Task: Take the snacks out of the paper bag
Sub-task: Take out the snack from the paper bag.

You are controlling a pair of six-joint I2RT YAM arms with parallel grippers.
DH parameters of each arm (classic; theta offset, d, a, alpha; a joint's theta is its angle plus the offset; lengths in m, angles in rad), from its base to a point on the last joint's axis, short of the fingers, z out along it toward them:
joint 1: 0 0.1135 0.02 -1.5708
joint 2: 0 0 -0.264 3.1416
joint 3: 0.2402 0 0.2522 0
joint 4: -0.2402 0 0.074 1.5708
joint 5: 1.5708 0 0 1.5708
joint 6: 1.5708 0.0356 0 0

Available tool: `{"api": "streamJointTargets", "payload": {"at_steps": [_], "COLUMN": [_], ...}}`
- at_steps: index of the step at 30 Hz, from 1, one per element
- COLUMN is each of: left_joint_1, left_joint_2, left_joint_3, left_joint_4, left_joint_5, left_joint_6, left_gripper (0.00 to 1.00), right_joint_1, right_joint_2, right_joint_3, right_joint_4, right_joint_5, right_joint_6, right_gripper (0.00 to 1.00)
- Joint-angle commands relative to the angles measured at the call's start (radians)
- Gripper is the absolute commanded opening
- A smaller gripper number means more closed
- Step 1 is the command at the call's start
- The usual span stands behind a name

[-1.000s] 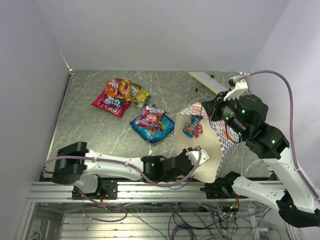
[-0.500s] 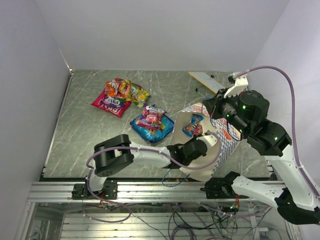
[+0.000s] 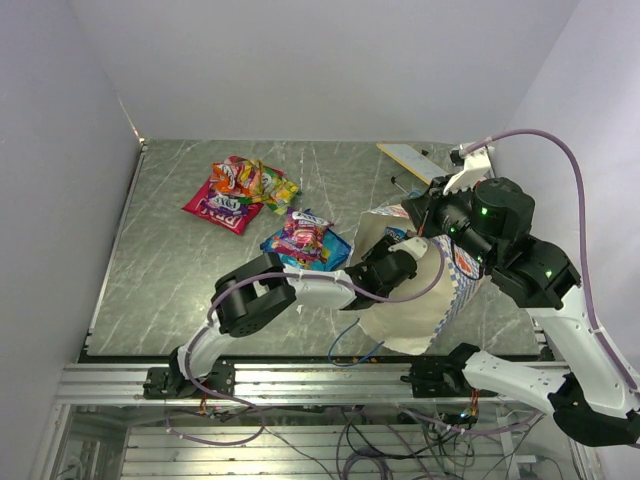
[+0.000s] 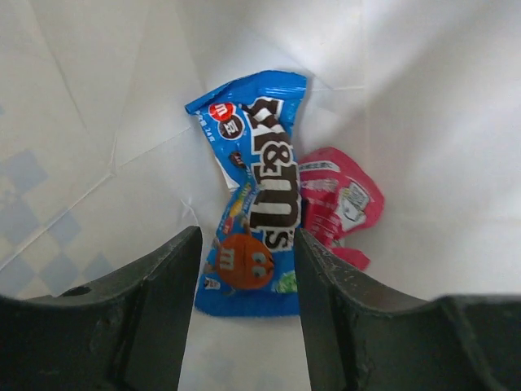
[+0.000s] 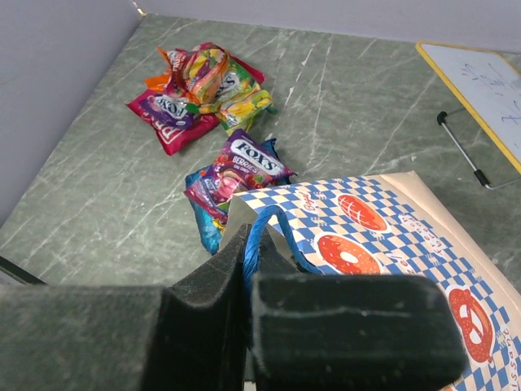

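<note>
The paper bag [image 3: 432, 300] lies at the table's right with its mouth toward the left; its blue-and-white checkered side [image 5: 383, 224] faces up. My right gripper [image 5: 249, 254] is shut on the bag's blue string handle [image 5: 262, 228] and holds the mouth up. My left gripper [image 4: 247, 244] is inside the bag, open, with nothing between its fingers. Just beyond its fingertips lie two snacks on the cream inside: a blue M&M's packet [image 4: 259, 191] and a red-pink packet [image 4: 340, 204] partly under it. In the top view the left wrist [image 3: 388, 270] fills the bag's mouth and hides the red-pink packet and most of the blue one.
Other packets lie out on the table: a red-pink one [image 3: 218, 208], a yellow-green and orange one [image 3: 258, 180], and a large blue one [image 3: 292, 260] with a purple Fox's packet [image 3: 306, 230] on it, close to the bag's mouth. A whiteboard [image 3: 413, 162] lies at the back right.
My left arm has swung from the near edge forward into the bag's mouth, and its jaws have opened wider. The right gripper kept hold of the handle, lifting slightly.
</note>
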Motion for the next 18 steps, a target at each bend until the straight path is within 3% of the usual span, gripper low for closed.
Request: {"api": "streamJointTargets", "payload": {"at_steps": [1,6,11,15,18], "left_joint_1": [0.023,0.043,0.052,0.052,0.052], "left_joint_2": [0.059,0.119,0.110,0.033,-0.048], "left_joint_3": [0.043,0.094,0.108,0.069,0.029], "left_joint_4": [0.004,-0.040,-0.062,-0.074,-0.096], "left_joint_5": [0.021,0.067,0.104,0.148,0.217], "left_joint_6": [-0.015,-0.037,-0.016,-0.035,-0.082], "left_gripper": [0.61,0.58,0.33,0.17,0.12], "right_joint_1": [0.000,0.001,0.000,0.000,0.000], "right_joint_2": [-0.004,0.000,0.000,-0.001,-0.003], "right_joint_3": [0.026,0.047,0.063,0.056,0.048], "right_joint_4": [-0.011,-0.031,-0.041,-0.021,-0.004], "right_joint_5": [-0.018,-0.014,-0.004,0.002,0.006], "right_joint_6": [-0.002,0.001,-0.001,-0.001,-0.002], "right_gripper": [0.00,0.00,0.00,0.00,0.00]}}
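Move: The blue M&M's packet lies inside the open bag, its middle about 4 cm ahead of the left hand, some 2 cm to its right and 4 cm below. The small pink packet touches its right side, roughly 3 cm ahead of the left hand, 5 cm to its right and just as low. Out on the table the purple Fox's packet sits about 22 cm to the left and 1 cm ahead, 4 cm down. From the right hand the blue packet is around 9 cm ahead, 2 cm to the right and 35 cm below. Down about 3.5 cm and some 2 cm forward into the bag, the left hand brings its open fingers around the near half of the blue packet, then closes them and pinches it, easing back slightly as they shut. The right hand stays high, fingers still shut on the bag's blue handle. ##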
